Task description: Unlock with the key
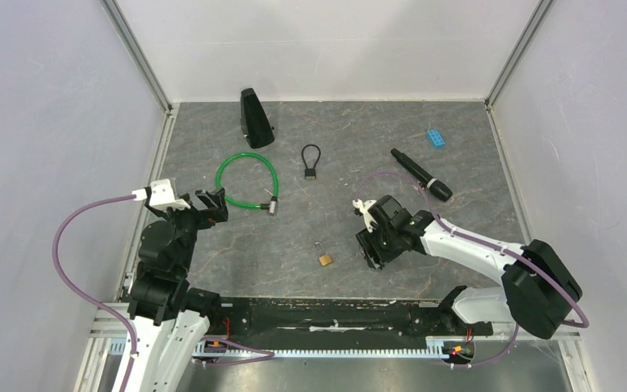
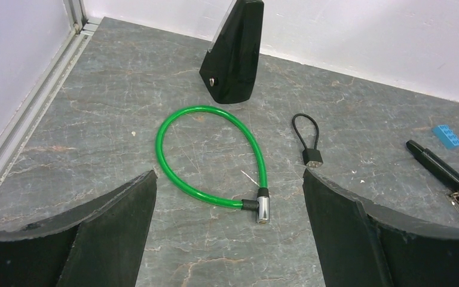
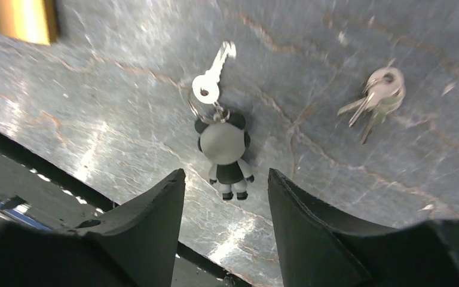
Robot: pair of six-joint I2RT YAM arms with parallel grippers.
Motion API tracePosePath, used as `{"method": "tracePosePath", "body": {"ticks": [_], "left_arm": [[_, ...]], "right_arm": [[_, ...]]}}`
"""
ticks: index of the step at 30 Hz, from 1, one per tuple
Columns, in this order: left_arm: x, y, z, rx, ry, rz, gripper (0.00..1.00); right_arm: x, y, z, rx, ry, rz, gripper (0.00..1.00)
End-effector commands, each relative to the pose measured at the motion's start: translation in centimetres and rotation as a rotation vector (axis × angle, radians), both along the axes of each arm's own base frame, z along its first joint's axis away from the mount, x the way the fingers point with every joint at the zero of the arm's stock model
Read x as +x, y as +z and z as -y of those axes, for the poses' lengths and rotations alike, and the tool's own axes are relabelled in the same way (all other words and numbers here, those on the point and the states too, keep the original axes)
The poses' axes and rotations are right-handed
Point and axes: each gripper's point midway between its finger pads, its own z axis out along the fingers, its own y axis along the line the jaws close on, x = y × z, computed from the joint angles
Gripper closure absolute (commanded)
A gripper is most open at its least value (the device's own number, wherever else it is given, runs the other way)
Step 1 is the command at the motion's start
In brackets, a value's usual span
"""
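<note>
A silver key [image 3: 214,78] on a ring with a small panda figure [image 3: 224,149] lies flat on the grey table. My right gripper [image 3: 226,176] hovers just over the figure's feet, open, with nothing between its fingers. A brass padlock [image 1: 325,258] lies left of that gripper [image 1: 373,245], and its corner [image 3: 25,21] shows at the top left of the right wrist view. My left gripper [image 2: 228,176] is open wide above a green cable lock [image 2: 173,170], holding nothing. In the top view the key is hidden under the right gripper.
A bunch of keys [image 3: 375,98] lies right of the panda key. Further back are a black wedge-shaped stand [image 1: 255,119], a small black cable padlock [image 1: 311,163], a black microphone and a blue brick [image 1: 436,137]. White walls enclose the table.
</note>
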Motion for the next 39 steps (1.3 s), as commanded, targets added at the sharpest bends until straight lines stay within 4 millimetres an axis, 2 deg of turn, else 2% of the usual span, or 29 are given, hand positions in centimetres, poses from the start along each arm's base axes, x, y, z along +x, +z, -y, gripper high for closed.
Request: {"method": "tracePosePath", "body": {"ticks": [1,7,12,17,23,27,29,34,39], "left_arm": [[0.3,0.2,0.6,0.002,-0.031,0.007,0.04],[0.5,0.1,0.9,0.004,-0.044,-0.001,0.04],[0.7,-0.2,1.2,0.005,-0.061,-0.013,0.04],[0.7,-0.4,1.9,-0.006,-0.097,-0.030,0.04],[0.7,-0.8,3.9,-0.055,-0.191,-0.091,0.04],[0.7,-2.7,6.2,-0.116,-0.287,-0.237,0.05],[0.7,-3.6,7.6,-0.165,-0.344,-0.293,0.05],[0.7,-4.7,10.9,-0.328,-0.474,-0.354,0.05],[0.7,-5.2,13.6,-0.466,-0.579,-0.390,0.05]], "right_arm": [[3.3,3.3,-2.5,0.059,0.015,0.097,0.44],[4.8,3.0,-4.0,0.065,0.013,0.099,0.47],[4.1,1.9,-4.8,0.070,0.043,0.063,0.52],[3.5,0.3,-4.6,0.049,0.042,0.034,0.56],[3.1,-1.1,-4.4,0.025,0.045,0.024,0.62],[3.0,-1.9,-3.8,-0.021,0.049,0.030,0.68],[3.0,-1.9,-3.8,-0.026,0.055,0.042,0.74],[3.6,-0.6,-4.3,0.021,0.073,0.112,0.99],[4.0,2.1,-6.1,0.172,0.116,0.208,1.00]]}}
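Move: The key lies on the table about 3 cm ahead and 4 cm left of the right hand, 2 cm below it, with its figurine fob almost straight beneath the open fingers. The brass padlock is some 3 cm ahead and 14 cm left, the spare keys 8 cm ahead and 5 cm right. From the left hand the key is about 34 cm right, 5 cm back and 26 cm down. Right hand shifts about 5 cm left and forward, pinching the key; left hand swings 10 cm right and down. ##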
